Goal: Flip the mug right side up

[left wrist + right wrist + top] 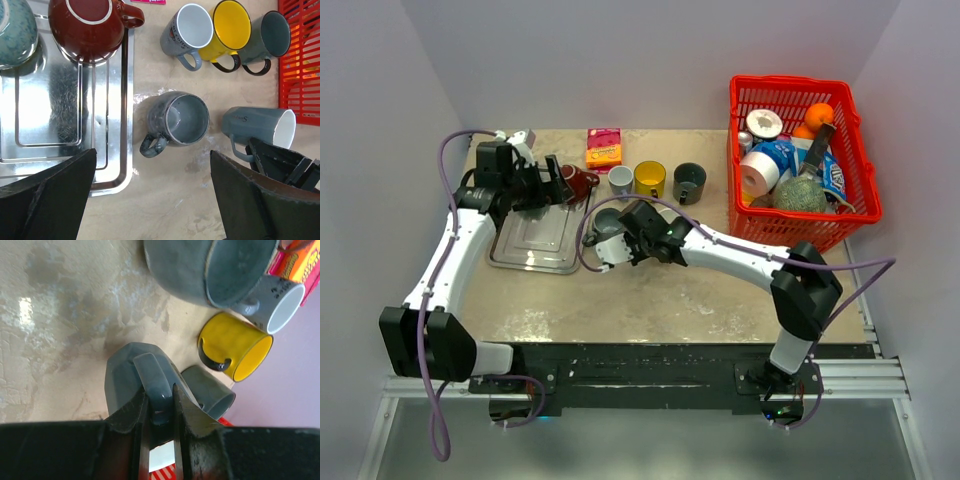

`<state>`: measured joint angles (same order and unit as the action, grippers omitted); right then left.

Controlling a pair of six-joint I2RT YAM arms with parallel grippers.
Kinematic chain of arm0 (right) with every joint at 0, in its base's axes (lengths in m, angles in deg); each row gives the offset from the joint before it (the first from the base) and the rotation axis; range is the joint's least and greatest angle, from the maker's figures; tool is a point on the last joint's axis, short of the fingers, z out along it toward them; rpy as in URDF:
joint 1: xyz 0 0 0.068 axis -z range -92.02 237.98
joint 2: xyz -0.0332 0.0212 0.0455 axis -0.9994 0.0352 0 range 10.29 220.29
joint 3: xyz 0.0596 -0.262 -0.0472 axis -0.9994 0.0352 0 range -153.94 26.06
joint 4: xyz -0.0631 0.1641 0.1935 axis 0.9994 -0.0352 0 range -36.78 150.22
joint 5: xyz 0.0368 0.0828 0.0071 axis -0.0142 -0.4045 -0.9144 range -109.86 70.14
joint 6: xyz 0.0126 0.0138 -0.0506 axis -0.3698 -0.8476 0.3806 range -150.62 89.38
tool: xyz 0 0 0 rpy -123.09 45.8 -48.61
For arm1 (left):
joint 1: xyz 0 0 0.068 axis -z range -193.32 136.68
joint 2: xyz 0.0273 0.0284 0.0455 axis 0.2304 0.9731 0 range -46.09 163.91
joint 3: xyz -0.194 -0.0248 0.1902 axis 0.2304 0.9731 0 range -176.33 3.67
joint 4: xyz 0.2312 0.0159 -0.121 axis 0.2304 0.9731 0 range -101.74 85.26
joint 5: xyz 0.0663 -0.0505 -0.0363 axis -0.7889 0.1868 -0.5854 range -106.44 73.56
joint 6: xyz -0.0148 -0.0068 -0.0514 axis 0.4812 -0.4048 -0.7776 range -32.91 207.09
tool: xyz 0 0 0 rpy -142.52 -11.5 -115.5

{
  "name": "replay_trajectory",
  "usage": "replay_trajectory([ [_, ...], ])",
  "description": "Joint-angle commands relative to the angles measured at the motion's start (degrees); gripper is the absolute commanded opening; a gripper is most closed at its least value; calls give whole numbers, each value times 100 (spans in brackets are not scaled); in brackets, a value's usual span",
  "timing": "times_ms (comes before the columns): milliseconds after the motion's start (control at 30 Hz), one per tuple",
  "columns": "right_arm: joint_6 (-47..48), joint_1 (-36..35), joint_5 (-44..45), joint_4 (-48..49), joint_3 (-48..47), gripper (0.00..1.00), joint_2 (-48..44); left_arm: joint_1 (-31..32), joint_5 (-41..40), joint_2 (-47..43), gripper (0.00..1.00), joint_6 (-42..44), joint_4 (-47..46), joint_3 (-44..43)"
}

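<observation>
A blue-grey mug (122, 375) with a white inside lies on its side on the table, mouth toward the basket (257, 125) (666, 213). My right gripper (160, 390) (642, 224) is shut on the mug's handle (155, 371), one finger on each side of it. Whether the mug rests on the table or is slightly lifted I cannot tell. My left gripper (152, 200) (555, 180) hangs open over the tray, with nothing between its fingers (50, 195).
An upright grey mug (180, 120) stands just left of the held one. A metal tray (115, 100) carries a red mug (90, 30) and a teal vessel (15, 30). Behind stand grey (620, 180), yellow (650, 178) and dark (689, 182) mugs, an orange box (604, 148) and a full red basket (850, 150).
</observation>
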<state>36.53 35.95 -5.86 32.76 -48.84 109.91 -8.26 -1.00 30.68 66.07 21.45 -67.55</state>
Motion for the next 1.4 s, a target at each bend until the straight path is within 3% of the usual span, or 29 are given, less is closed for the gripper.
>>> replay_trajectory([
  [0,324,-79,244,417,-386,0,75,-101,240,22,99,-61,-410,73],
  [400,316,-141,209,215,-992,0,708,-348,556,-31,99,62,-524,310],
  [500,333,-158,217,206,-1071,5,814,-462,662,-57,99,124,-507,346],
  [567,333,-158,217,136,-1115,16,867,-506,732,-66,99,150,-489,363],
  [967,-202,-167,-195,-637,-1747,41,1113,-778,1101,-110,99,142,-550,468],
  [1033,-282,-167,-248,-795,-1783,55,1096,-796,1110,-127,99,142,-559,478],
  [1100,-352,-167,-362,-892,-1748,61,1017,-814,1110,-136,99,133,-559,486],
  [1133,-370,-176,-380,-910,-1731,70,981,-814,1110,-136,99,124,-551,495],
  [1200,-431,-176,-477,-980,-1634,75,858,-822,1110,-136,99,98,-550,504],
  [1233,-475,-167,-486,-989,-1590,99,806,-822,1110,-136,99,80,-550,513],
  [1367,-686,-176,-705,-1068,-1354,99,481,-831,1005,-145,99,80,-480,504],
])
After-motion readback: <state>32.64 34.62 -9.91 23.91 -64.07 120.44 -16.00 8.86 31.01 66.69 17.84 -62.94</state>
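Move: The right hand holds the slate mug by its handle; the table spot for it lies about 4 cm ahead, level sideways, with the mug's resting middle some 3 cm below. The speckled grey mug stands about 8 cm left and 3 ahead, the white mug 11 ahead and 5 left, the yellow mug 11 ahead and 2 right. From the left hand the spot is roughly 17 cm right, 4 back and 15 below. The right hand lowers the slate mug, shifting it about 4 cm left towards the speckled mug, then opens wide. ##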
